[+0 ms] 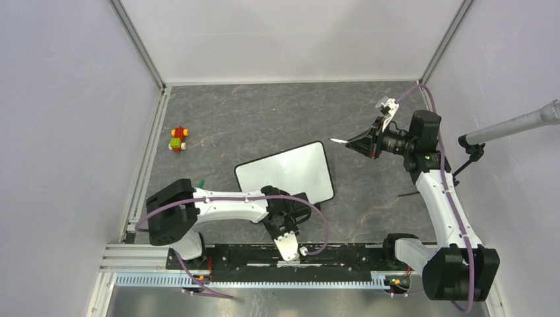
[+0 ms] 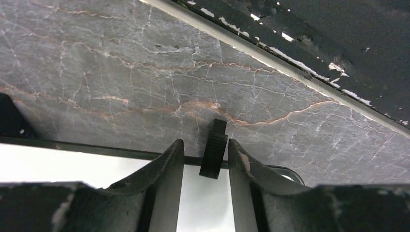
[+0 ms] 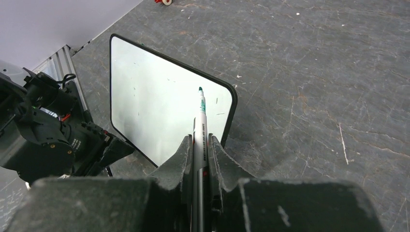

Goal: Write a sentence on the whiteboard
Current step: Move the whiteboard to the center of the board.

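The whiteboard (image 1: 284, 172) lies flat in the middle of the table, its white face (image 3: 154, 106) ringed by a thin black frame. No sentence is in view on it, only a few faint green specks. My left gripper (image 1: 298, 201) is at the board's near edge. In the left wrist view it (image 2: 206, 143) is open, its fingers (image 2: 169, 164) straddling a small black foot (image 2: 213, 152) on the frame with a narrow gap on each side. My right gripper (image 3: 199, 145) is shut on a green-tipped marker (image 3: 201, 121). It hovers off the board's right corner (image 1: 360, 143).
A small toy of red, green and yellow bricks (image 1: 177, 139) sits at the far left. A grey pole on a stand (image 1: 508, 127) juts in from the right wall. A black rail (image 1: 264, 254) runs along the near edge. Walls enclose three sides.
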Available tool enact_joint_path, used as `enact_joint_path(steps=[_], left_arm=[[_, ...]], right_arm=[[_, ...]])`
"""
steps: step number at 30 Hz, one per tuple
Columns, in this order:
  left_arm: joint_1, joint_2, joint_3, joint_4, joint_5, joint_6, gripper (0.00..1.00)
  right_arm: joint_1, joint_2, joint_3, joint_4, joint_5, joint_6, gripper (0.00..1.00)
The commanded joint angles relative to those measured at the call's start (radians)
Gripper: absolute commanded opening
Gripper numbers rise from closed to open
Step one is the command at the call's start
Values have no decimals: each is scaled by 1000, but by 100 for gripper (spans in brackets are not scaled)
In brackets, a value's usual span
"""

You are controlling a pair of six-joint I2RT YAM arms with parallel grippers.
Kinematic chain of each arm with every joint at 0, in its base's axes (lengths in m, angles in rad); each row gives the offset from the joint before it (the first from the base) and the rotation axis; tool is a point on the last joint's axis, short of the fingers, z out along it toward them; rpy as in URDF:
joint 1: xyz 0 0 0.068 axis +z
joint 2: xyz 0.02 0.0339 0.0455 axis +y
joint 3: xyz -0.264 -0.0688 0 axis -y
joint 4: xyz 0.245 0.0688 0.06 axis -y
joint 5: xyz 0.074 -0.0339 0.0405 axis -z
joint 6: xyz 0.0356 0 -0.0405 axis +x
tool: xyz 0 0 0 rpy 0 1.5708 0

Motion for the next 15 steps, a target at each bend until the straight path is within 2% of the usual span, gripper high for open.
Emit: enact_joint_path(steps=[1, 5, 10, 15], left_arm=[[-14, 33, 34, 14, -29, 82, 43], [-16, 64, 48, 14, -47, 95, 33], [-16, 102, 95, 21, -47, 120, 15], [-16, 145, 152, 19, -76, 150, 7]], right_arm=[[-35, 3, 1, 23, -58, -20, 0], [-56, 18, 8, 5, -80, -40, 0], [-77, 22, 3, 3, -100, -50, 0], [-96, 25, 2, -29, -118, -84, 0]])
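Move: Right between the left hand's open fingers stands the whiteboard's left foot, level with the hand to either side and about 1 cm below the hand point. From the left hand, the board's middle lies about 12 cm ahead, 3 cm right and roughly level in height; its right foot is some 5 cm ahead, 13 cm right and 1 cm lower. From the right hand, the left foot lies about 17 cm back, 22 cm left and 24 cm below. Sinking the last 1 cm or so onto the whiteboard's left foot, the left hand closes its fingers and pinches it from both sides, while the wrist leans about 7 degrees so that the fingertips swing left. The right hand keeps its hold on the uncapped marker and eases about 1.5 cm right, away from the board. ##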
